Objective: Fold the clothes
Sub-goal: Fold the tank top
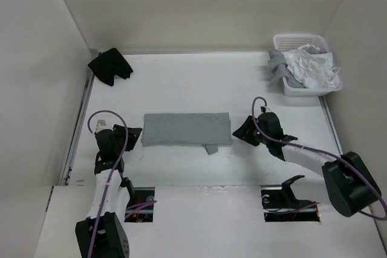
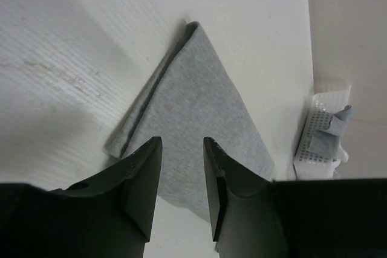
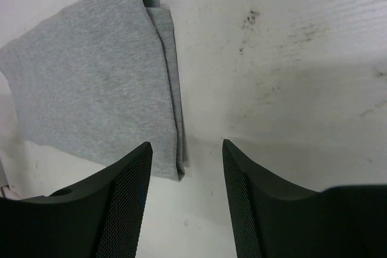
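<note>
The clothes (image 1: pixel 187 129), a grey tank top, lie flat as a long folded rectangle across the middle of the table, with a small flap (image 1: pixel 210 148) sticking out at the near edge. My left gripper (image 1: pixel 134 134) hovers at the rectangle's left end. In the left wrist view, its jaws (image 2: pixel 181 143) stand apart over the grey fabric (image 2: pixel 199 113), with nothing between them. At the right end my right gripper (image 1: pixel 242 130) is open. The right wrist view has it (image 3: pixel 186 146) just off the folded corner (image 3: pixel 91 83), holding nothing.
A small black garment (image 1: pixel 110 66) lies at the back left corner. A white plastic basket (image 1: pixel 302 90) with white and pale-grey laundry stands at the back right, and it also appears in the left wrist view (image 2: pixel 317 131). White walls enclose the table on three sides.
</note>
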### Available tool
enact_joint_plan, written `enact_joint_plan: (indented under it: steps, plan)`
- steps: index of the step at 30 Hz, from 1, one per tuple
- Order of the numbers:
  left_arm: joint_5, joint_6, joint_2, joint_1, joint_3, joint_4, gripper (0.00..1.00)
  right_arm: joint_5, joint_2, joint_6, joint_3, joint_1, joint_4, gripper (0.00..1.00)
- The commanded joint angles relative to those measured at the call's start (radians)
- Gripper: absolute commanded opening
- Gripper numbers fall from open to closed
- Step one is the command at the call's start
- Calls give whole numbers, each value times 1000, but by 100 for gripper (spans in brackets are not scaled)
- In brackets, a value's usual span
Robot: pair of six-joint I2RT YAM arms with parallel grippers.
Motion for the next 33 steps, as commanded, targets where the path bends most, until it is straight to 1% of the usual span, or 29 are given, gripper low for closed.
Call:
enact_joint_plan:
  steps: [1, 5, 9, 12, 13, 15, 17, 19, 22, 24, 26, 29, 33]
  plan:
    - [-51, 4, -3, -59, 72, 93, 31, -79, 102, -9, 72, -1, 103, 55]
    - [-181, 24, -40, -206, 107, 107, 31, -150, 205, 35, 88, 2, 186, 50]
    - [-298, 53, -46, -344, 148, 112, 31, -164, 304, 83, 106, 13, 253, 40]
    - [-343, 62, -5, -444, 175, 159, 31, -158, 355, 135, 105, 14, 335, 16]
    - [-349, 58, 12, -476, 178, 182, 31, -149, 346, 155, 89, 11, 371, 11]
    - [-361, 46, 55, -547, 179, 234, 31, -112, 303, 167, 62, -3, 407, 6]
    - [-386, 38, 106, -619, 178, 286, 31, -71, 227, 163, 31, -19, 399, 2]
    - [-416, 27, 162, -699, 179, 334, 31, -45, 133, 143, 10, -39, 341, 1]
    - [-450, 21, 251, -815, 198, 407, 32, 7, -34, 88, 8, -53, 182, 1]
    - [-459, 18, 302, -868, 214, 446, 32, 59, -137, 37, 46, -50, 46, 1]
    - [-456, 16, 331, -894, 230, 467, 32, 116, -182, -33, 127, -29, -82, 1]
    - [-446, 16, 341, -895, 244, 475, 32, 207, -151, -119, 277, 74, -215, 2]
    - [-429, 16, 269, -853, 221, 454, 32, 334, 8, -195, 484, 267, -331, 2]
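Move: The folded tank top lies as a flat strip between the hands. Its right end is about 4 cm to the right hand's left, 2 cm ahead and 3 cm below; a small loose flap sticks out 11 cm left and 7 cm back of that hand. The strip's middle is some 20 cm to the left hand's right, level with it and 5 cm below; the black cloth sits 28 cm ahead and 13 cm left of that hand. The right fingers close on the tank top's right end after an approach of about 5 cm left and forward, slightly down, then draw it a little right and lift it some 15 cm, swinging back left near the end. Meanwhile the open left hand swings roughly 20 cm right over the strip, rising and turning about 30 degrees clockwise. ##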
